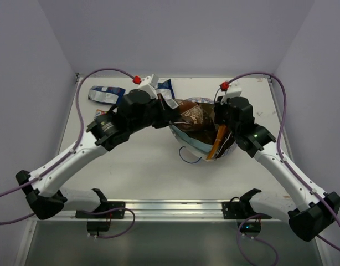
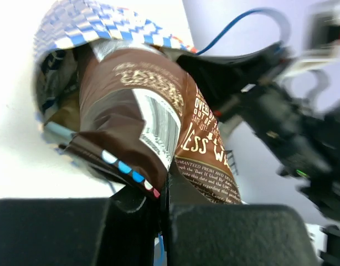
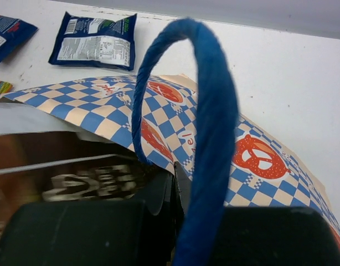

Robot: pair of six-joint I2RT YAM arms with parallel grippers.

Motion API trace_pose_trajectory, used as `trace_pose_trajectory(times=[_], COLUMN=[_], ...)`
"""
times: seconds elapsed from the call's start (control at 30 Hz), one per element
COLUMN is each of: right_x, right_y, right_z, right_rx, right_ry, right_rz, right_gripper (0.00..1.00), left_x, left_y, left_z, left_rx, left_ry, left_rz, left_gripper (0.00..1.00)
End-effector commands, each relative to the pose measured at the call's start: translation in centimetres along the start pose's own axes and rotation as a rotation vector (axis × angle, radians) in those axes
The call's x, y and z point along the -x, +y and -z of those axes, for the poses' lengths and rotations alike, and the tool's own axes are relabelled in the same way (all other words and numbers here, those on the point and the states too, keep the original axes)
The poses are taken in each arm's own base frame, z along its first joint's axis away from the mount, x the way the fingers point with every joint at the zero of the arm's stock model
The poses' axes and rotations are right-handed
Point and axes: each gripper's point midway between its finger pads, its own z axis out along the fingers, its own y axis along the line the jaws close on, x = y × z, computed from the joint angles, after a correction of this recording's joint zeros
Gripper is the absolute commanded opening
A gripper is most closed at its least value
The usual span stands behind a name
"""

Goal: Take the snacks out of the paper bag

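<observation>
The paper bag [image 1: 199, 145] stands upright mid-table, its blue-and-white checkered wall showing in the left wrist view [image 2: 92, 25] and the right wrist view [image 3: 258, 160]. My left gripper [image 1: 173, 113] is shut on the edge of a dark brown chip bag [image 1: 195, 115], held at the bag's mouth; the left wrist view shows the packet [image 2: 153, 111] pinched at my left gripper [image 2: 164, 185]. My right gripper [image 1: 216, 108] is shut on the paper bag's rim [image 3: 178, 172], with the blue cord handle [image 3: 214, 138] looped in front. Other snacks inside are mostly hidden.
Two blue-and-white packets lie on the table at the back left, one [image 1: 106, 94] further left and one [image 1: 165, 86] behind my left wrist; they also show in the right wrist view, one [image 3: 95, 41] and one [image 3: 6, 30]. An orange strip [image 1: 217, 144] shows at the bag's mouth.
</observation>
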Motion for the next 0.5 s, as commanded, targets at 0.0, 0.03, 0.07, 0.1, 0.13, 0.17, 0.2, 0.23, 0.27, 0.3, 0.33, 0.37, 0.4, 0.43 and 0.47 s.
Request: trace_pose_trajectory(times=[0.0, 0.03, 0.07, 0.1, 0.13, 0.17, 0.2, 0.23, 0.27, 0.3, 0.33, 0.37, 0.4, 0.43, 0.47], right_x=[-3.0, -3.0, -3.0, -3.0, -2.9, -2.9, -2.8, -2.7, -2.7, -2.7, -2.8, -2.7, -2.7, -2.6, -2.5], right_y=[-2.9, -3.1, -3.4, -3.8, -3.9, -4.2, -4.4, -4.5, -5.0, -5.2, -5.4, -5.5, -5.7, -5.7, -5.7], right_z=[-0.5, -0.5, -0.5, -0.5, -0.4, -0.3, -0.2, -0.2, -0.2, -0.1, -0.1, 0.0, 0.0, 0.1, 0.1], right_rx=[-0.125, -0.131, -0.141, -0.153, -0.155, -0.162, -0.167, -0.170, -0.185, -0.191, -0.196, -0.200, -0.207, -0.207, -0.205], right_ry=[0.088, 0.089, 0.088, 0.087, 0.083, 0.083, 0.081, 0.078, 0.082, 0.083, 0.086, 0.085, 0.083, 0.081, 0.078], right_rz=[0.008, 0.006, 0.004, 0.001, 0.000, -0.003, -0.004, -0.006, -0.010, -0.013, -0.015, -0.017, -0.018, -0.021, -0.022], right_gripper=[0.00, 0.00, 0.00, 0.00, 0.00, 0.00, 0.00, 0.00, 0.00, 0.00, 0.00, 0.00, 0.00, 0.00, 0.00], left_x=[4.6, 6.1, 6.8, 7.7, 9.1, 9.7, 10.6, 11.3, 11.6, 12.5, 12.4, 13.4, 13.8, 15.1, 15.7], left_y=[-0.4, 0.1, 0.4, 0.7, 2.0, 2.7, 3.6, 4.1, 4.7, 4.3, 4.7, 3.6, 3.6, 3.5, 3.7], left_z=[6.7, 8.4, 9.6, 11.1, 11.9, 12.5, 13.1, 13.2, 12.7, 12.9, 12.1, 12.5, 11.6, 11.4, 10.9], left_rx=[-0.015, -0.007, 0.008, 0.015, 0.067, 0.100, 0.143, 0.168, 0.200, 0.198, 0.212, 0.190, 0.199, 0.208, 0.210], left_ry=[-0.108, -0.151, -0.166, -0.200, -0.249, -0.272, -0.316, -0.339, -0.337, -0.354, -0.338, -0.363, -0.361, -0.403, -0.418], left_rz=[-0.068, -0.073, -0.080, -0.083, -0.092, -0.103, -0.127, -0.133, -0.155, -0.160, -0.169, -0.178, -0.188, -0.202, -0.206], left_gripper=[0.00, 0.00, 0.00, 0.00, 0.00, 0.00, 0.00, 0.00, 0.00, 0.00, 0.00, 0.00, 0.00, 0.00, 0.00])
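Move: Clear table for the brown snack in the left fingers lies about 25 cm ahead and 17 to the left, some 31 below. Beyond its left side is the red packet, some 22 ahead and 32 left of the hand; the right-hand blue packet is 36 ahead and 8 left. The paper bag's middle sits 9 cm right, 4 ahead and 15 below. From the right hand the brown snack is about 10 left and 3 back, nearly level. Up and to the left, the left hand sweeps the pinched brown snack away from the paper bag's mouth, about 15 cm left and 10 up, easing forward only at the end while its fingers turn some 15 degrees counter-clockwise and tip up. The right hand keeps its pinch on the bag's rim and shifts about 4 cm right, turning slightly clockwise. ##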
